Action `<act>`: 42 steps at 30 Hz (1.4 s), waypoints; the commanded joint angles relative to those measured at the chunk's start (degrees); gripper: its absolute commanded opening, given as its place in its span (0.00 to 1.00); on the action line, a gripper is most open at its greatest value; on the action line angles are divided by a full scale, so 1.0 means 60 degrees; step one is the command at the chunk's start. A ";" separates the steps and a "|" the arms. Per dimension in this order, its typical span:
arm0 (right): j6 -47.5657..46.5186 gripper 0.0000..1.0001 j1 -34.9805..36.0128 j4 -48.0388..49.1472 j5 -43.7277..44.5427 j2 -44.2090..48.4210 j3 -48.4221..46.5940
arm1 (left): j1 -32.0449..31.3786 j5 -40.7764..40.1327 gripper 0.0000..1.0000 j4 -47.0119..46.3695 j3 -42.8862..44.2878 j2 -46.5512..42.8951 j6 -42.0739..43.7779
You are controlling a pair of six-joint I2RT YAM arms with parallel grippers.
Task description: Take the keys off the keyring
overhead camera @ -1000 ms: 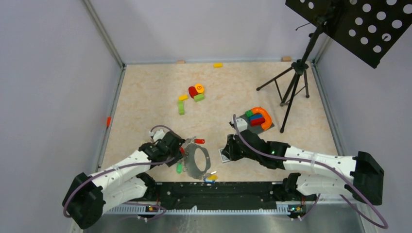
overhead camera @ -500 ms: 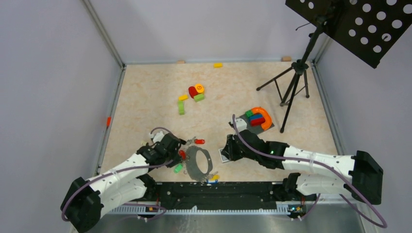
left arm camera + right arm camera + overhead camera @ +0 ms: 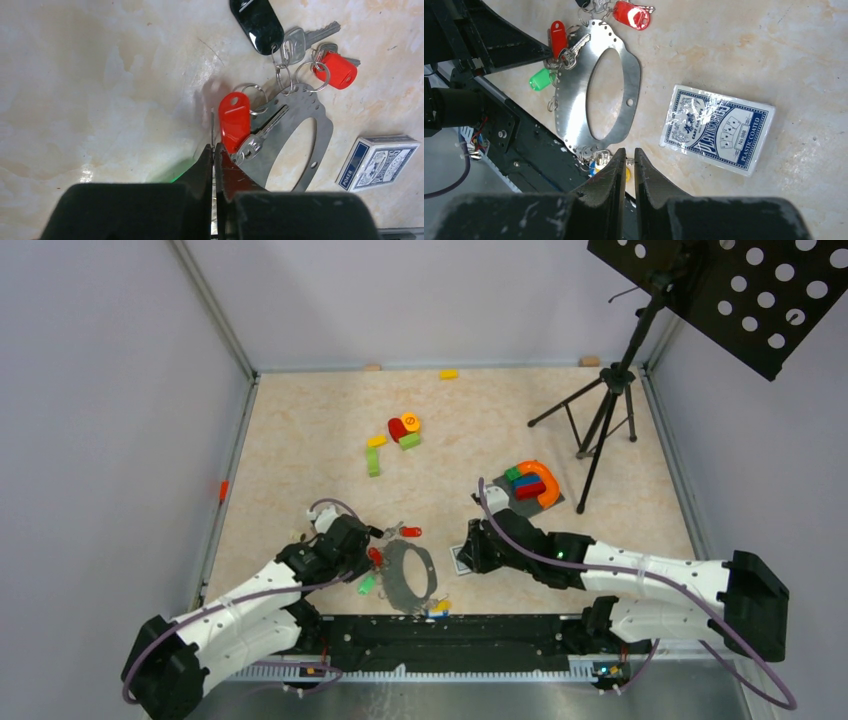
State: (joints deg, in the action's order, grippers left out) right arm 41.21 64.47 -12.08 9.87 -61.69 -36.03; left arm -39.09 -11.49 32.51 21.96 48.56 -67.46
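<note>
The keyring (image 3: 389, 578) is a flat grey metal loop lying near the table's front edge. It also shows in the wrist views, keyring (image 3: 324, 131) and keyring (image 3: 574, 100). Keys hang from its rim: a red-tagged key (image 3: 234, 120), a second red-tagged key (image 3: 339, 70), a black fob (image 3: 257, 22), a green-tagged key (image 3: 541, 79), and yellow and blue tags (image 3: 437, 606) at the near end. My left gripper (image 3: 214, 146) is at the loop's left rim, shut on the green-tagged key beside the red tag. My right gripper (image 3: 630, 151) hovers right of the loop, jaws nearly together, nothing seen held.
A playing-card box (image 3: 716, 127) lies right of the keyring, under my right gripper (image 3: 468, 552). Toy blocks (image 3: 400, 430) sit mid-table. An orange arch with blocks (image 3: 532, 485) and a black tripod stand (image 3: 600, 420) are at the right. A black rail (image 3: 450, 635) runs along the near edge.
My left gripper has closed from half open to shut at the keyring's left rim, and its arm has shifted slightly left. The right arm has not moved.
</note>
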 commanded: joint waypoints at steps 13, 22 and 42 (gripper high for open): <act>0.0265 0.11 0.0084 0.0275 0.0012 0.0145 0.0068 | 0.0011 -0.0451 0.00 -0.0189 0.0400 -0.0623 0.1525; 0.0060 0.12 0.0084 0.0276 0.0076 0.0180 0.0073 | 0.0011 -0.0048 0.00 -0.0870 0.1004 -0.0839 0.3761; -0.0865 0.12 0.0087 0.1930 0.0943 0.2868 0.1276 | 0.0004 0.1422 0.00 -0.3883 0.1873 -0.1494 0.7526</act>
State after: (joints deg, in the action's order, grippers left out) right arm 37.63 64.47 -6.55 12.69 -49.71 -30.28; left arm -39.09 -1.98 10.59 28.86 37.08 -23.79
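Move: The left fingertips are already shut on a key at the left edge of the keyring, whose middle lies some 9 cm to the hand's right, about 3 cm back and 2 cm lower. The near red tag is about 2 cm ahead and 2 cm right, the green tag about 4 cm back and 1 cm left, and the black tag some 8 cm ahead. From the right hand, that key is roughly 24 cm left, level fore and aft, 8 cm lower. Pull the left gripper gently up about 1 cm with the fingers shut on the key, then sweep it up quickly, roughly 15 cm in all, carrying it some 5 cm forward and 5 cm right over the keyring. Swing the fingertips outward by about 45 degrees and turn the hand clockwise, leaving the key behind. Late on, raise the nearly shut right gripper 3 to 4 cm. ##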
